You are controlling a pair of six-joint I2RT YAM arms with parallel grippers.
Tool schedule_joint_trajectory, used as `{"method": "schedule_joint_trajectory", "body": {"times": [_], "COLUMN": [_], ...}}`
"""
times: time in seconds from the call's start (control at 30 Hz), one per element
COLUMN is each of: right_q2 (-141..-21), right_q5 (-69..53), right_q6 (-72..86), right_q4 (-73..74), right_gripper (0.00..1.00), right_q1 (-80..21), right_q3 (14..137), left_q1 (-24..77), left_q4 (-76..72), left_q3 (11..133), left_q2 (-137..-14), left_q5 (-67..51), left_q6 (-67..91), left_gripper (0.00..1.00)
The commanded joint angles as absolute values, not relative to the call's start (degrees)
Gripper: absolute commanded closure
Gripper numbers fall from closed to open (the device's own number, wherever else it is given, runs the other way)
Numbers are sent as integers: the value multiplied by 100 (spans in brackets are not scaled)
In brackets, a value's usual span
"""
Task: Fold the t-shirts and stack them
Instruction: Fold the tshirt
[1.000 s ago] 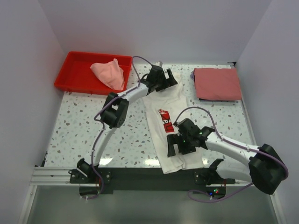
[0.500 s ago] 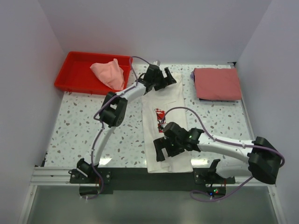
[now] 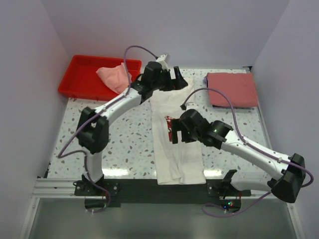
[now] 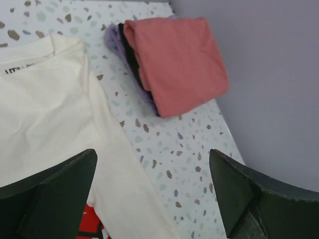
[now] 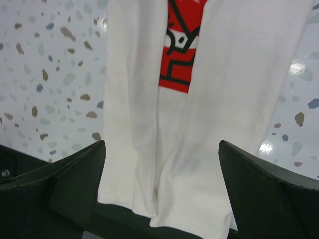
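A white t-shirt [image 3: 178, 159] with a red chest print [image 5: 182, 45] lies as a long narrow strip down the table's middle, sides folded in, hem over the black front rail. My left gripper [image 3: 174, 79] hovers open above its collar end [image 4: 45, 99], holding nothing. Over the print, my right gripper [image 3: 175, 133] also stands open and empty, with the cloth [image 5: 214, 99] below its fingers. A pale pink t-shirt [image 3: 115, 77] is crumpled in the red tray. At the back right lies a folded dusty-red t-shirt [image 3: 232, 89], also in the left wrist view [image 4: 174, 59].
The red plastic tray [image 3: 79, 82] sits at the back left. Purple and black cloth edges [image 4: 122, 47] show under the dusty-red shirt. Grey walls close in on both sides and at the back. The black rail [image 3: 129, 186] runs along the front edge.
My right gripper has risen from the shirt's lower end to above the print. The left gripper rose above the collar. The shirt now lies straighter and further left.
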State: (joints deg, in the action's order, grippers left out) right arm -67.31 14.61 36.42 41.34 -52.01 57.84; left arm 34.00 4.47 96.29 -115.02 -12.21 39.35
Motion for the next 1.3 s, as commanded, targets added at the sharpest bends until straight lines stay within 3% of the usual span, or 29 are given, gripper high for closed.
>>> {"method": "schedule_joint_trajectory", "body": {"times": [0.0, 0.23, 0.47, 0.67, 1.0, 1.27], "right_q2": [-6873, -8137, -10279, -11634, -12830, -13605], "right_q5": [1426, 1301, 853, 1237, 2029, 1846], "right_q6": [3419, 2656, 2312, 2258, 3294, 4042], "right_q4": [3878, 3463, 3269, 3541, 3858, 4166], "right_gripper": [1, 1, 1, 1, 1, 1], "right_q1": [-4703, -4219, -3533, -3516, -3480, -3454], "right_q3": [6179, 6933, 8180, 9096, 10009, 10950], "left_q1": [3489, 3524, 3630, 4042, 4219, 4219], "left_q4": [88, -483, 70, 211, 316, 773], "left_q3": [8713, 5505, 3676, 3234, 3164, 3278], "left_q2": [-9891, -7080, -6153, -6205, -6521, -6399], "left_q5": [-889, -133, -79, -536, -642, -396], "left_q6": [3393, 3708, 4183, 4350, 4465, 4342], "left_gripper": [0, 0, 0, 0, 0, 0]}}
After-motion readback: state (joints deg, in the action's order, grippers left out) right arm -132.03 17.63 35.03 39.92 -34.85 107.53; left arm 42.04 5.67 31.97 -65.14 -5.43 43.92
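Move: The t-shirt lies lengthwise below both grippers. Its upper part, just beyond the red print, is about 19 cm ahead of the right gripper, 3 cm left and 15 cm below; the print's middle is about 9 cm ahead and 4 cm left. From the left gripper, the lower left edge is some 25 cm back, 10 cm left and 20 cm below; the folded stack sits about 9 cm ahead and 30 cm right. Bring the right gripper, still open, forward over the print and down about 14 cm until its fingertips bear on the shirt's upper part, then push the cloth forward and a little left, turning clockwise some 10 degrees. Meanwhile swing the open left gripper back about 25 cm and left, rising first and then sinking to hover over the shirt's lower left edge. ##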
